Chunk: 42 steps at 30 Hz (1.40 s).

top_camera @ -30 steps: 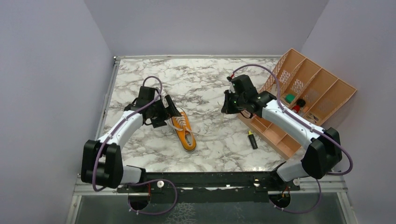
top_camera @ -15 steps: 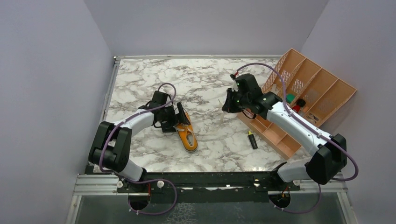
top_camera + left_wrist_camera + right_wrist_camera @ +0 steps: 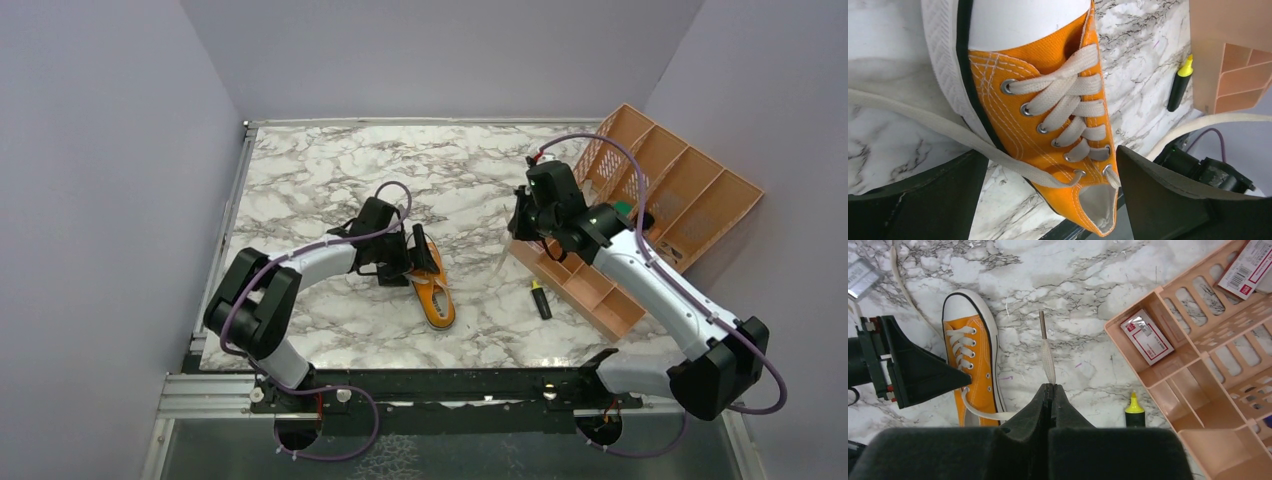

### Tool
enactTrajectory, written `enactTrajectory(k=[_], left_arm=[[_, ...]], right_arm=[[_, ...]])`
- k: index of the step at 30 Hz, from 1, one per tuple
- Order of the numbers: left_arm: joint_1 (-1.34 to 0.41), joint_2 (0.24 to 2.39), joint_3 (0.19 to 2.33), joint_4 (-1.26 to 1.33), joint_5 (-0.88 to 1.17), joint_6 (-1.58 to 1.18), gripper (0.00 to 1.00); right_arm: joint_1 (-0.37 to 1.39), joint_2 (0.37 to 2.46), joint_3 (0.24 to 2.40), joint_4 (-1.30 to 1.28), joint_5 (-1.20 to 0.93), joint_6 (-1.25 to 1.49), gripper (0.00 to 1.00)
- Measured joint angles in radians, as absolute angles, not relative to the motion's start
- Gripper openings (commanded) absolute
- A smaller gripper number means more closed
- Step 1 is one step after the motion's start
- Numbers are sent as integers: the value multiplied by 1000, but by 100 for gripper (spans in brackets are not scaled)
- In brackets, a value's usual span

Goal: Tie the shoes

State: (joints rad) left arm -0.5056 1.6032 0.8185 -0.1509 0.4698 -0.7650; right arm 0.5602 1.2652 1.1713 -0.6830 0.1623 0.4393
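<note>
The orange shoe (image 3: pixel 437 298) with white sole and white laces lies on the marble table, heel toward the arm bases. My left gripper (image 3: pixel 415 262) is open and straddles its laced middle. In the left wrist view the shoe (image 3: pixel 1048 100) sits between the two dark fingers (image 3: pixel 1168 200), touching neither. One loose lace (image 3: pixel 923 120) trails off to the left. My right gripper (image 3: pixel 1048 387) is shut on the other lace (image 3: pixel 1047 357), whose end sticks out past the fingertips. That lace runs back to the shoe (image 3: pixel 973 365).
A peach compartment organizer (image 3: pixel 680 190) stands at the right, holding small boxes and a few items. A yellow-capped highlighter (image 3: pixel 541 298) lies on the table beside its near corner. The enclosure's grey walls border the table on three sides.
The left gripper has swung right and the shoe has slid right with it. The right gripper has moved right and back toward the organizer, still holding the lace.
</note>
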Motion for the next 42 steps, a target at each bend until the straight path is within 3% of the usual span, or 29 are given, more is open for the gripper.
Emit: enactTrajectory(k=[3, 6, 10, 11, 17, 20, 26, 39, 42], left_arm=[[-510, 1560, 859, -260, 406, -736, 98], [-496, 1441, 860, -353, 358, -741, 89], [-443, 1318, 856, -382, 345, -808, 52], [-422, 1312, 846, -370, 353, -841, 47], [-335, 1378, 722, -268, 373, -1090, 43], [-336, 1404, 663, -205, 380, -1208, 48], [-338, 1501, 546, 28, 429, -1396, 48], [-344, 1534, 474, 274, 448, -1528, 24], [-345, 1510, 456, 275, 447, -1536, 3]], right_arm=[[557, 1217, 1145, -681, 156, 406, 1], [557, 1181, 1113, -680, 148, 382, 1], [557, 1181, 1102, -679, 132, 357, 1], [557, 1183, 1102, -676, 125, 352, 1], [557, 1200, 1102, -648, 93, 331, 1], [557, 1206, 1102, -638, 82, 323, 1], [557, 1206, 1102, -621, 72, 315, 1], [557, 1181, 1077, -612, 63, 313, 1], [557, 1178, 1077, -612, 59, 313, 1]])
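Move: The left gripper stands wide open over the shoe. The stretch of loose left lace to take, at the shoe's left edge, lies about 4 cm to its left, 1 cm ahead and 2 cm below. The shoe's middle is some 2 cm right, 1 cm back and 2 cm below; the highlighter sits about 27 cm right and 5 cm back, 4 cm below. From the right gripper, that left lace lies roughly 19 cm left, 3 cm back and 16 cm below. Lift the open left gripper about 7 cm off the shoe while carrying it left, then lower it some 8 cm beside the shoe's left edge, turning it roughly 40 degrees counter-clockwise and rolling it as it goes down. Bring the fingers nearly shut around the loose left lace, starting at the top of the rise. Keep the other lace's end pinched in the right gripper, held high and nearly still. ##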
